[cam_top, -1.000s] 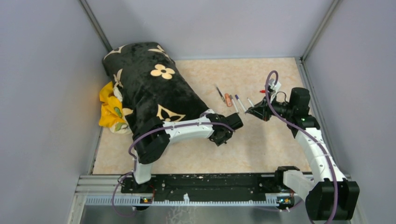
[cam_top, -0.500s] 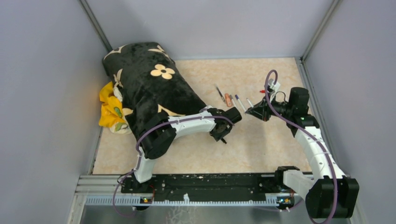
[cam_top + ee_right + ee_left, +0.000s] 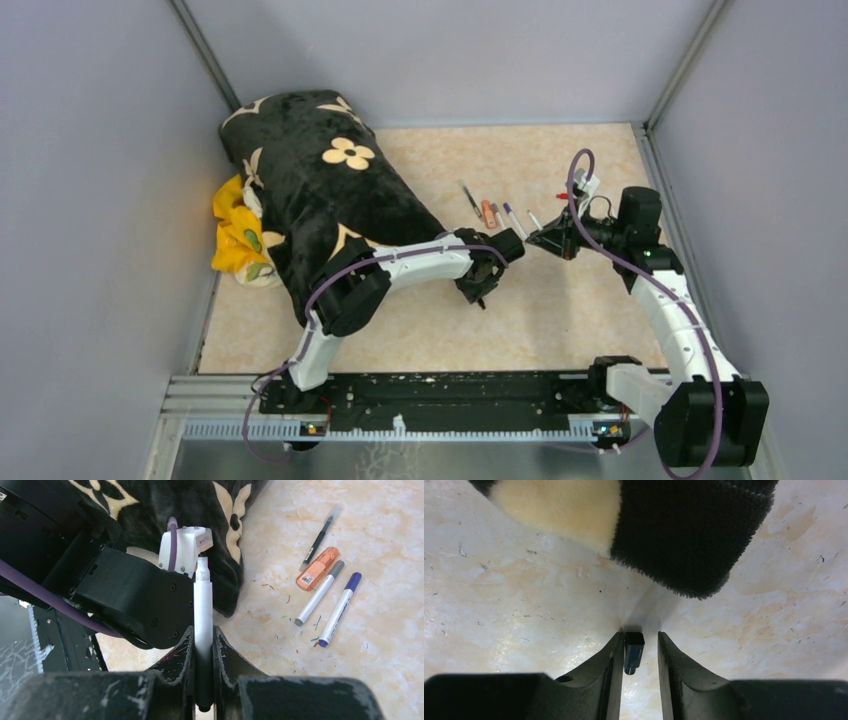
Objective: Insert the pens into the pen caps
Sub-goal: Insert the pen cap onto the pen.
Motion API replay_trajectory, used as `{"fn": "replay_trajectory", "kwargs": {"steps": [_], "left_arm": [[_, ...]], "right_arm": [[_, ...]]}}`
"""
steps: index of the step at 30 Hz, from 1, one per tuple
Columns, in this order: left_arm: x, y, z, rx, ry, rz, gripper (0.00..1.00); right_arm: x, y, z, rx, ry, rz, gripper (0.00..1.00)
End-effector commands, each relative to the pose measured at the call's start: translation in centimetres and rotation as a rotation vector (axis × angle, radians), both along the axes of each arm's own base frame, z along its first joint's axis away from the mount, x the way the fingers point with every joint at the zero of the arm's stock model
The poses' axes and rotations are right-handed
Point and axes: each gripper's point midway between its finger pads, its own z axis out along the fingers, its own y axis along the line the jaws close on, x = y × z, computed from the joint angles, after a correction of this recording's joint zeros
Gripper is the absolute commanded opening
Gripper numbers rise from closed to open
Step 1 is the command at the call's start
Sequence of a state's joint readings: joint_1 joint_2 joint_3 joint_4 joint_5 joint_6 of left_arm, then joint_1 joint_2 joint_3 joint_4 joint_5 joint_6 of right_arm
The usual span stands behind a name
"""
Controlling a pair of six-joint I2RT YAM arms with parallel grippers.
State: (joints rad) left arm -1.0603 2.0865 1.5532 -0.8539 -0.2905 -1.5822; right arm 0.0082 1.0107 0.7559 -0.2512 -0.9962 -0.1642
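Observation:
My right gripper [image 3: 545, 238] [image 3: 203, 630] is shut on a white-barrelled marker [image 3: 203, 600], whose bare tip points at my left arm's wrist. My left gripper [image 3: 482, 292] [image 3: 640, 636] points down at the table. Its jaws stand narrowly open around a small black cap [image 3: 633, 651], which rests against the left finger with a gap on the other side. On the table lie a thin dark pen [image 3: 317, 536], an orange marker [image 3: 317, 568], a grey-capped marker [image 3: 320, 593] and a blue-capped marker [image 3: 340, 608]. A small red cap [image 3: 562, 196] lies by my right arm.
A black plush blanket with cream flowers [image 3: 320, 190] covers the left side, and its edge hangs just ahead of my left gripper [image 3: 684, 530]. A yellow cloth [image 3: 235, 235] sits at its left. Grey walls enclose the beige table [image 3: 560, 310].
My left arm has lowered its gripper closer to the table. My right gripper has barely moved and still holds the white marker.

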Motion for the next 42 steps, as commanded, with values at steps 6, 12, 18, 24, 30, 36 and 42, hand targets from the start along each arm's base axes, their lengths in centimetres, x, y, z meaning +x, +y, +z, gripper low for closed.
{"fn": "replay_trajectory", "kwargs": {"steps": [6,12,18,24,30,36,42], "left_arm": [[-1.8,3.6,-1.8,0.18,0.096,0.049,0.26],[-2.2,3.6,-1.8,0.187,0.111,0.023,0.27],[-2.5,3.6,-1.8,0.195,0.109,0.002,0.36],[-3.2,3.5,-1.8,0.209,0.102,-0.016,0.35],[-3.2,3.4,-2.2,0.223,0.106,-0.032,0.33],[-3.2,3.8,-2.4,0.243,0.1,-0.039,0.16],[-2.2,3.2,-0.8,0.212,0.025,-0.064,0.12]], "right_arm": [[0.8,-0.1,2.5,0.004,-0.074,0.001,0.0],[0.8,-0.1,2.5,0.001,-0.076,-0.003,0.0],[0.9,-0.1,2.5,-0.001,-0.077,-0.005,0.0],[0.9,-0.1,2.5,-0.001,-0.077,-0.005,0.0],[0.9,-0.2,2.4,-0.003,-0.078,-0.008,0.0],[0.9,-0.1,2.4,-0.001,-0.078,-0.005,0.0],[0.6,0.1,2.5,0.007,-0.08,0.017,0.0]]}}
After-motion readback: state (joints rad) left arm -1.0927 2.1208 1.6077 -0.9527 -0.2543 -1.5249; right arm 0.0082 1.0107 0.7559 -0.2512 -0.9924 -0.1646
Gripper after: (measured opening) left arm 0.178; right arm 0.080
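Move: The black pen cap lies on the table almost between the left hand's open fingertips, about 2 cm back of that hand, level with it sideways and 1 cm below. The dark blanket corner is roughly 6 cm ahead of the left hand and 1 cm to its right; the grey-capped pen lies some 15 cm ahead and 5 cm right. From the right hand, the cap is about 9 cm left, 6 cm back and 20 cm lower. Just above the table, the left hand draws back about 2.5 cm, away from the blanket corner and on to the black cap, while its fingers narrow, part a little again and then close to pinch the cap by its sides. Along the way the wrist tips its fingers about 5 degrees nearer to straight down and turns about as much clockwise, with hardly any change of height. ##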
